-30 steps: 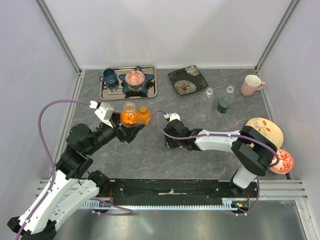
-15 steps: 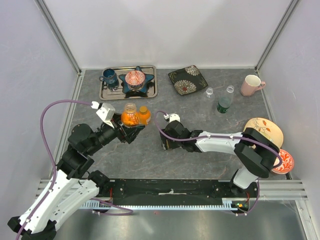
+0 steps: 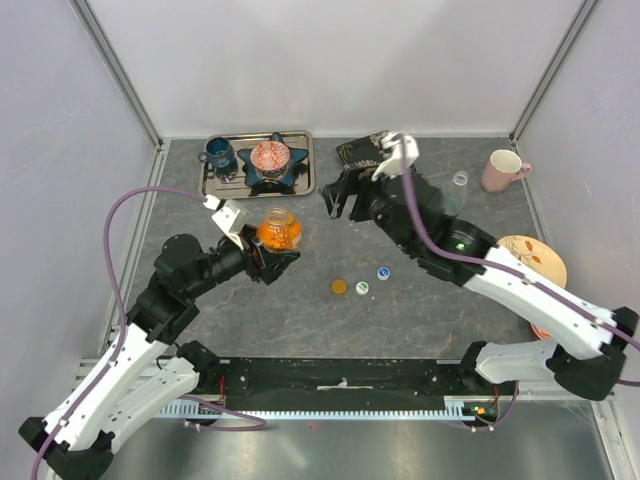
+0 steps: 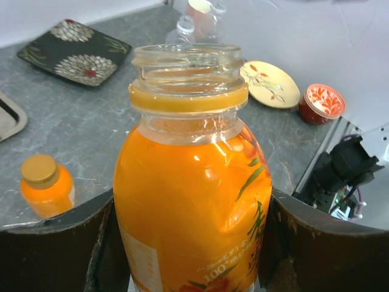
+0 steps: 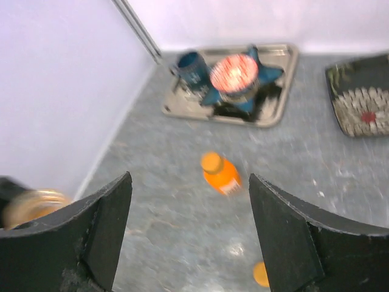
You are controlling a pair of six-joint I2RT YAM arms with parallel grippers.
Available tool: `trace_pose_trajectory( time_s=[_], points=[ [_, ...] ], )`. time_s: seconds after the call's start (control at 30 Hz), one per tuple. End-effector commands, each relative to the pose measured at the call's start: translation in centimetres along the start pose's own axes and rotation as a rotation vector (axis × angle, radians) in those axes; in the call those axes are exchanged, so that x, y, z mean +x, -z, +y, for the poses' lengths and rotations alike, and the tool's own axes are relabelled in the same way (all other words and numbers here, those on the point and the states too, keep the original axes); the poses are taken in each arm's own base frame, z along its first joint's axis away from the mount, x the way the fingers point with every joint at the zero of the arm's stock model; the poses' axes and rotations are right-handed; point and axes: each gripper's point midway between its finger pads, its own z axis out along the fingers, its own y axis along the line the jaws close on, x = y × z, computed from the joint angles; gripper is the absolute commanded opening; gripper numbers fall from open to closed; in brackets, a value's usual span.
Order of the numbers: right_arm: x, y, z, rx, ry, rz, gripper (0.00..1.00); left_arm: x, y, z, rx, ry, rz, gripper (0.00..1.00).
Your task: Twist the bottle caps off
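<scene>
My left gripper (image 4: 191, 204) is shut on a large orange juice bottle (image 4: 191, 182) whose threaded neck has no cap; from above the bottle (image 3: 278, 231) sits left of centre. Three loose bottle caps lie on the table: orange (image 3: 340, 287), green-and-white (image 3: 362, 288), blue-and-white (image 3: 383, 272). A small orange bottle (image 5: 222, 174) stands with its orange cap (image 5: 211, 162) on, also seen beside the left finger (image 4: 40, 185). My right gripper (image 3: 338, 197) hangs open and empty above the table (image 5: 189, 176). The loose orange cap (image 5: 261, 274) shows near its right finger.
A metal tray (image 3: 300, 180) with a blue mug (image 3: 218, 156) and star-shaped bowl (image 3: 270, 158) sits at the back left. A dark floral plate (image 3: 358, 152), a clear bottle (image 3: 460, 181), a pink mug (image 3: 505, 169) and a cream plate (image 3: 535, 258) stand to the right.
The right arm rose from the table centre and swung toward the back, its jaws opening. The three loose caps it covered now show. The left gripper shifted slightly right with the bottle.
</scene>
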Motion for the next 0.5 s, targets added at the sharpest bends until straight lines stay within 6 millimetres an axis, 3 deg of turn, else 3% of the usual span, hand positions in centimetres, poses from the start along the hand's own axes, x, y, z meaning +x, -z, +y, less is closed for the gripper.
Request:
trace_pose_trajectory(
  time_s=[0.0, 0.03, 0.07, 0.13, 0.33, 0.47],
  points=[
    [-2.5, 2.6, 1.3, -0.078, 0.026, -0.011, 0.85, -1.1, -1.0, -3.4, 0.209, -0.054, 0.012, 0.57],
    [-2.4, 2.9, 2.4, -0.144, 0.025, 0.001, 0.85, -1.1, -0.9, -5.3, 0.335, -0.065, 0.022, 0.57],
    [-2.5, 3.5, 4.4, -0.256, 0.020, 0.014, 0.85, -0.6, -1.1, -5.9, 0.385, -0.056, 0.042, 0.57],
    [-2.2, 4.3, 5.6, -0.343, 0.013, 0.024, 0.85, -0.4, -0.8, -7.4, 0.490, -0.052, 0.063, 0.57],
    [-0.8, 5.7, 7.9, -0.513, -0.010, 0.061, 0.86, -0.7, -1.3, -8.2, 0.550, -0.042, 0.081, 0.57],
    [0.1, 5.7, 8.3, -0.544, -0.012, 0.089, 0.84, -0.8, -1.6, -8.3, 0.555, -0.033, 0.091, 0.57]
  ],
)
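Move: The uncapped orange bottle, upright in the left fingers, lies about 11 cm left of the empty right hand, 4 cm back and 6 cm below it. The right gripper accordingly stands some 11 cm to the left hand's right, 4 cm ahead and 7 cm higher. From the right hand, the capped orange bottle on the table is roughly 6 cm ahead, 12 cm left and 25 cm down; the loose orange cap lies 4 cm back, straight below otherwise, by 32 cm; the green-white cap sits 6 cm right of that cap. The uncapped bottle, still gripped by the left hand, is carried about 6 cm right and 4 cm back towards the right gripper, turning nearly 30 degrees clockwise. The right hand, fingers wide open, rises some 6 cm, then sinks about half of that while swinging back and left towards the bottle's mouth, turning over 20 degrees counter-clockwise. ##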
